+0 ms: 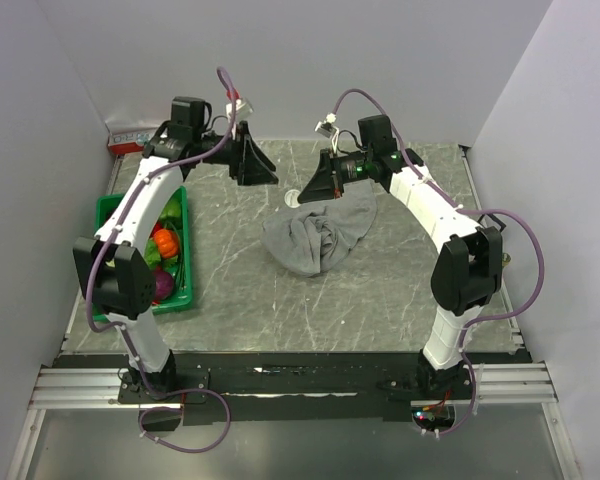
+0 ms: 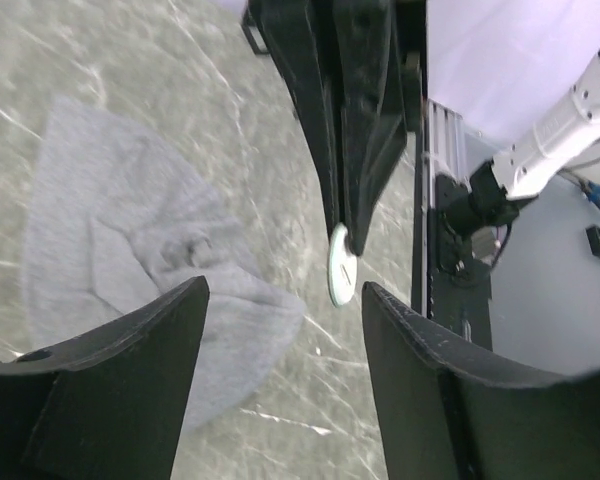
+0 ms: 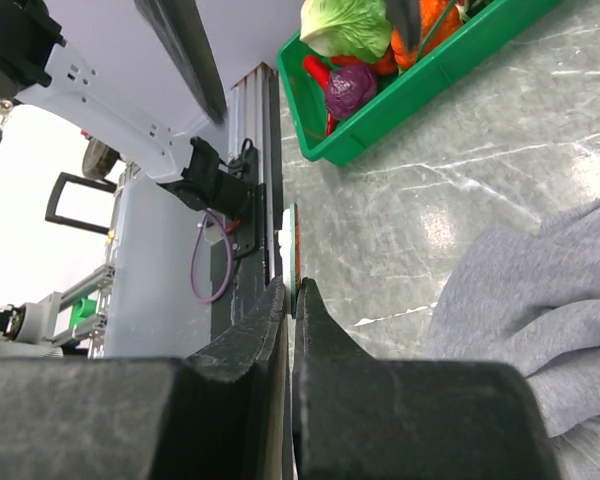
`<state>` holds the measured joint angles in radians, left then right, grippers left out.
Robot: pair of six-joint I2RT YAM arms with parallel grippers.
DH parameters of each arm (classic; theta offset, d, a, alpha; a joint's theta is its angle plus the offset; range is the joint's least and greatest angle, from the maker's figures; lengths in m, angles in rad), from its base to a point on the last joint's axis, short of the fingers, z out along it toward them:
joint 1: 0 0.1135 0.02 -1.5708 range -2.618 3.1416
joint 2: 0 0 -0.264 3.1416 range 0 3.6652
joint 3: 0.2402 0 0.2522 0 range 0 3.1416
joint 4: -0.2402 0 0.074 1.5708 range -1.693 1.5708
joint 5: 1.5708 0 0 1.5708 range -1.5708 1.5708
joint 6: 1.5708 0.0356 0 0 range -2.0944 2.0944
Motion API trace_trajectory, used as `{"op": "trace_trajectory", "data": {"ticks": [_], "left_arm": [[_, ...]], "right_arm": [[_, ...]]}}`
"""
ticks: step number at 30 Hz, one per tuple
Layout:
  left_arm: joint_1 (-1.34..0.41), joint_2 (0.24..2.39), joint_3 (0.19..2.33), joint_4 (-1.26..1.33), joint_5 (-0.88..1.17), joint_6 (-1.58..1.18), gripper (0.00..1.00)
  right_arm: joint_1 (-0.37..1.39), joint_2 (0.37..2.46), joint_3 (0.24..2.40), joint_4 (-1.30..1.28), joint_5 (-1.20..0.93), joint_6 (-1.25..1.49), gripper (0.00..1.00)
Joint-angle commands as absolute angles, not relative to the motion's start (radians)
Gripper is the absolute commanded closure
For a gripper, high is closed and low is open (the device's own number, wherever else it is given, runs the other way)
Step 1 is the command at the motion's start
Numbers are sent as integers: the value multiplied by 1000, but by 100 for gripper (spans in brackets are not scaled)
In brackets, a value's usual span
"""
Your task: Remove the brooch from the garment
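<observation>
The garment (image 1: 320,235) is a rumpled grey cloth lying mid-table, also seen in the left wrist view (image 2: 130,250) and the right wrist view (image 3: 540,300). My right gripper (image 1: 313,188) is shut on the brooch (image 1: 293,197), a small whitish disc. In the left wrist view the brooch (image 2: 341,265) hangs from the right gripper (image 2: 346,240) above the bare table, just off the garment's edge. In the right wrist view the brooch (image 3: 295,245) shows edge-on between the closed fingertips of that gripper (image 3: 292,287). My left gripper (image 2: 285,300) stands open and empty a little to the left (image 1: 252,165).
A green crate (image 1: 105,212) with toy vegetables sits at the table's left side, also in the right wrist view (image 3: 410,85). A small red and white box (image 1: 130,140) lies at the back left corner. Grey walls close in the back and sides.
</observation>
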<state>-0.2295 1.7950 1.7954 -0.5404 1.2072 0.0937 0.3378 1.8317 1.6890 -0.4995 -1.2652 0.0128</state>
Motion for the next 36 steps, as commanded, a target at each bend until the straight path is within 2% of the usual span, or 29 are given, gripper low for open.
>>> {"op": "trace_trajectory", "data": {"ticks": [1, 3, 6, 7, 10, 14, 17, 18, 21, 28, 36], "left_arm": [[-268, 1781, 1795, -656, 1163, 213, 33], [-272, 1778, 1781, -667, 1115, 229, 33], [-272, 1758, 1730, -647, 1030, 224, 33], [-272, 1749, 1718, -641, 1000, 218, 32], [-272, 1735, 1675, -626, 970, 210, 32], [-272, 1738, 1647, -614, 947, 201, 31], [-273, 1756, 1655, -606, 948, 189, 31], [-272, 1762, 1661, -607, 950, 187, 31], [-272, 1789, 1689, -614, 950, 180, 31], [-272, 1858, 1759, -681, 954, 189, 31], [-272, 1882, 1789, -718, 937, 186, 31]], "right_arm": [[333, 1799, 1766, -512, -1206, 9, 100], [308, 1787, 1796, -552, -1157, -55, 100], [264, 1750, 1819, -649, -935, -165, 100], [255, 1740, 1825, -717, -794, -260, 100], [236, 1695, 1813, -791, -559, -453, 100], [216, 1768, 1855, -994, -68, -586, 100], [169, 1775, 1748, -962, 134, -606, 100], [158, 1761, 1702, -878, 261, -617, 100], [132, 1753, 1560, -726, 455, -672, 100], [84, 1795, 1382, -456, 702, -868, 100], [5, 1907, 1405, -410, 753, -963, 100]]}}
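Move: The right hand, fingers pointing left, already holds the brooch and is taking it towards the black frame at the table's right edge, about 45 cm to its right, 6 cm farther out and 24 cm below. The green bottle stands roughly 42 cm right, 7 cm nearer the base and 20 cm below. The garment lies some 6 cm ahead, 6 cm right and 25 cm down. From the left hand, the brooch is about 5 cm right, 2 cm back and 5 cm below. Still pinching the brooch between shut fingertips, the right hand swings some 40 cm to the right through free air towards the black frame, reaching about 10 cm forward early on and sinking about 15 cm. Its wrist turns through roughly 120 degrees, so the fingers end pointing right, forward and down. The empty left hand sinks about 10 cm with fingers staying open, tipping them slightly more downward. ##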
